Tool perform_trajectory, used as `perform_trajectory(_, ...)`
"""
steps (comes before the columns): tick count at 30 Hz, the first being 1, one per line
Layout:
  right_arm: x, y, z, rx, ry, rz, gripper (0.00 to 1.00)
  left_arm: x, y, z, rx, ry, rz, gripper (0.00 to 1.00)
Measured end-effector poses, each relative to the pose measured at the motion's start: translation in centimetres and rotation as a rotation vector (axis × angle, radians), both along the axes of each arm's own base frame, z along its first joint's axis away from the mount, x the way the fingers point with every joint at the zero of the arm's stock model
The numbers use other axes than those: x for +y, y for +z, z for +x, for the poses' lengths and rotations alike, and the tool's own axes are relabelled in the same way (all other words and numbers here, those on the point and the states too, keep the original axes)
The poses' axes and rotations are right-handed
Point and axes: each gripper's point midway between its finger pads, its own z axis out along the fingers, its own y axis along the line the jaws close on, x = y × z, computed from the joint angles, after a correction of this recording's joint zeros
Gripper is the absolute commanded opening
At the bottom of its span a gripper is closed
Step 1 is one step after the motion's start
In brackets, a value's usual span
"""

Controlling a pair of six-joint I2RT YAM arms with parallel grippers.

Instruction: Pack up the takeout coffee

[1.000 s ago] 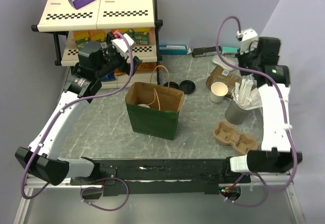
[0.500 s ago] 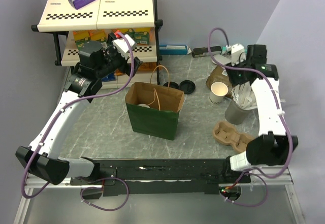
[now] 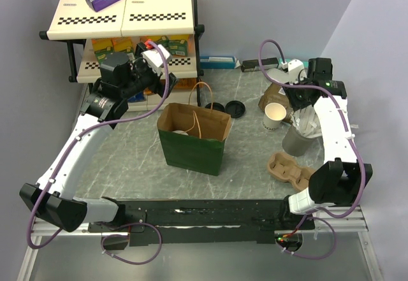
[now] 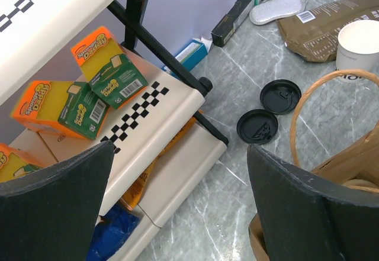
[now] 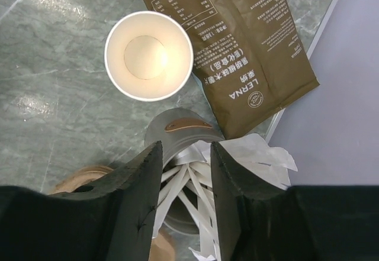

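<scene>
One white paper cup (image 3: pixel 275 115) stands open-side up at the right, beside the grey tumbler of white sticks (image 3: pixel 298 136). It also shows in the right wrist view (image 5: pixel 149 55) and in the left wrist view (image 4: pixel 358 44). A pale rim (image 3: pixel 181 132) shows inside the green paper bag (image 3: pixel 193 142); I cannot tell if it is a cup. My right gripper (image 3: pixel 298 97) hangs over the tumbler (image 5: pixel 180 132), jaws open, holding nothing (image 5: pixel 186 148). My left gripper (image 3: pixel 141 76) is wide open and empty by the shelf (image 4: pixel 180 148).
A brown pulp cup tray (image 3: pixel 294 171) lies in front of the tumbler. A brown pouch (image 5: pixel 237 48) lies behind the cup. Two black lids (image 4: pixel 280 95) (image 4: pixel 257 126) lie behind the bag. A checkered shelf rack (image 3: pixel 121 13) with sponge packs (image 4: pixel 112 74) stands at the back left.
My right arm has come down, with its gripper over the tumbler. The left arm, cup and bag have not moved.
</scene>
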Motion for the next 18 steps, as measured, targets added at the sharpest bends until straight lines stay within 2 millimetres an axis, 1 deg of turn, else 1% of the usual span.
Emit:
perform_trajectory(11, -0.29, -0.27, -0.16, 0.009, -0.007, -0.015, 0.34, 0.02, 0.00, 0.01, -0.003, -0.001, 0.004, 0.99)
perform_trajectory(14, -0.43, -0.27, -0.18, 0.010, -0.012, -0.020, 0.27, 0.02, 0.01, 0.01, -0.003, -0.001, 0.004, 0.99)
perform_trajectory(17, -0.49, -0.27, -0.19, 0.011, -0.012, -0.024, 0.10, 0.02, 0.01, 0.01, -0.003, -0.001, 0.004, 0.99)
perform_trajectory(18, -0.51, -0.28, -0.22, 0.012, -0.014, -0.023, 0.00, 0.02, 0.01, 0.01, -0.003, -0.001, 0.004, 1.00)
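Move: The paper-wrapped straws stand between and just under the right hand's open fingers, about 2 cm back and 3 cm down. The grey canister holding them is centred some 6 cm back, 2 cm right and 15 cm below. The white cup stands 3 cm ahead and 7 cm left, the brown bag 9 cm ahead and 1 cm right, both well below. From the left hand the straws lie about 48 cm right, 4 cm back and 18 cm lower. The right hand stays almost in place, easing half a centimetre right, as its half-open fingers close around the straws. ##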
